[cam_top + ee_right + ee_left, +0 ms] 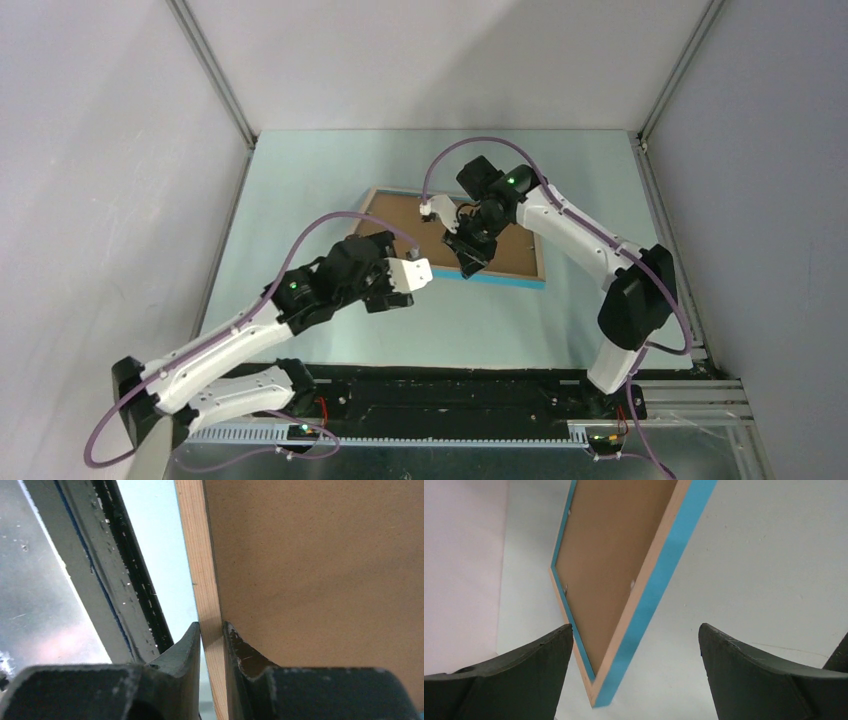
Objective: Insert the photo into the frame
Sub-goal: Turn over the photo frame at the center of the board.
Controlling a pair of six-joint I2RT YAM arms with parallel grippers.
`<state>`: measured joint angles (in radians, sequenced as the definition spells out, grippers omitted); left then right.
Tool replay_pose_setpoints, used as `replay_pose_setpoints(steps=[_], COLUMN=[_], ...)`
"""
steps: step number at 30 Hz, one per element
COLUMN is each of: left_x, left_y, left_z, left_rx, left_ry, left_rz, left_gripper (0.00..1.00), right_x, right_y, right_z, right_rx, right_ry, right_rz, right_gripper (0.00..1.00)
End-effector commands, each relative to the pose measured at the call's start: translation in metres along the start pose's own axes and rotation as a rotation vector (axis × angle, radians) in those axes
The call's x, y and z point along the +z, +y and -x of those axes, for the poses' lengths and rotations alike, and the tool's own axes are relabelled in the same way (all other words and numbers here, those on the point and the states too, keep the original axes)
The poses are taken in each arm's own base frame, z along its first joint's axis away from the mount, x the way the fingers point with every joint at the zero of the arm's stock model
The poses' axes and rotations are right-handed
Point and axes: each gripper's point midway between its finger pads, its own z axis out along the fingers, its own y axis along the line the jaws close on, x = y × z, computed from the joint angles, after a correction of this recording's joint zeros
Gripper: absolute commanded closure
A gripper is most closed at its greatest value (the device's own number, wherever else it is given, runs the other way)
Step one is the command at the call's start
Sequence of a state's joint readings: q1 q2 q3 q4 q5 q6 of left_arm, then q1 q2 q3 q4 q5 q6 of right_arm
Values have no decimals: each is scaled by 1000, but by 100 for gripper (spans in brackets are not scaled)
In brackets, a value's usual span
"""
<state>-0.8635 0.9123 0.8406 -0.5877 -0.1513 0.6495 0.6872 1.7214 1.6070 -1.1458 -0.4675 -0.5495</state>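
Note:
The frame (515, 282) is back side up in the middle of the table, its light wood rim and blue edge showing, with a plain brown backing board (395, 215) filling it. My right gripper (472, 266) is shut on the frame's near rail. In the right wrist view its fingers (190, 640) pinch the wooden strip (197, 540) beside the board (320, 570). My left gripper (400, 272) hovers wide open over the frame's near edge, toward its left end. In its wrist view the gripper (635, 627) holds nothing, and the frame's corner (659, 570) points toward it. The photo is out of view.
The pale green table (330, 190) is boxed in by grey walls on the left, back and right. A black rail (135, 580) and a metal base plate (690, 400) run along the near edge by the arm bases.

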Motion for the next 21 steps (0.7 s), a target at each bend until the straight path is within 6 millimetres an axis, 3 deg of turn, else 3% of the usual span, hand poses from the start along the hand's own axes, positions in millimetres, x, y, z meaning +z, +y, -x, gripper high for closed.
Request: replay_pose_setpoints(steps=[1,8,14,21], left_x=[8,39,55,66], left_y=[14,7,11,15], left_z=[34,49,59,67], left_rx=[115,181,202,222], left_ry=[-29,19,40,56], left_rz=[12,-57,-63,-65], left_gripper=[1,9,18,39], right_x=[-19,-39,-54,-61], right_y=[13,12,10,10], right_z=[11,22,23,20], right_rx=[38,70,96,107], right_ry=[-24,-66,-86,-100], right_rz=[83,113,128,133], right_gripper=[100,100,100,100])
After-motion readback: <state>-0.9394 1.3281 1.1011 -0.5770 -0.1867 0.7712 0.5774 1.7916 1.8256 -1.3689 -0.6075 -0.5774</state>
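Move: The near edge of the photo frame is held up off the table in the right gripper's fingers. The stretch of it that the left hand goes for lies about 6 cm ahead, 8 cm right and 5 cm below the left hand, and some 4 cm left of the right hand, level with it in reach and height. From the left hand, the right gripper is about 6 cm ahead, 12 cm right and 4 cm below, and the frame's near left corner about 8 cm ahead, 9 cm left and 6 cm below. The left hand reaches some 7 cm to the right and about 4 cm forward, in beside the right gripper, bringing its fingers up to the raised near edge while it rolls about 10 degrees, left side up, and closes them from wide open to roughly two-thirds, with no grip on the wood yet. Meanwhile the right hand keeps its pinch on that edge and lifts it about 4 cm, easing slightly to the right and tipping a few degrees. ##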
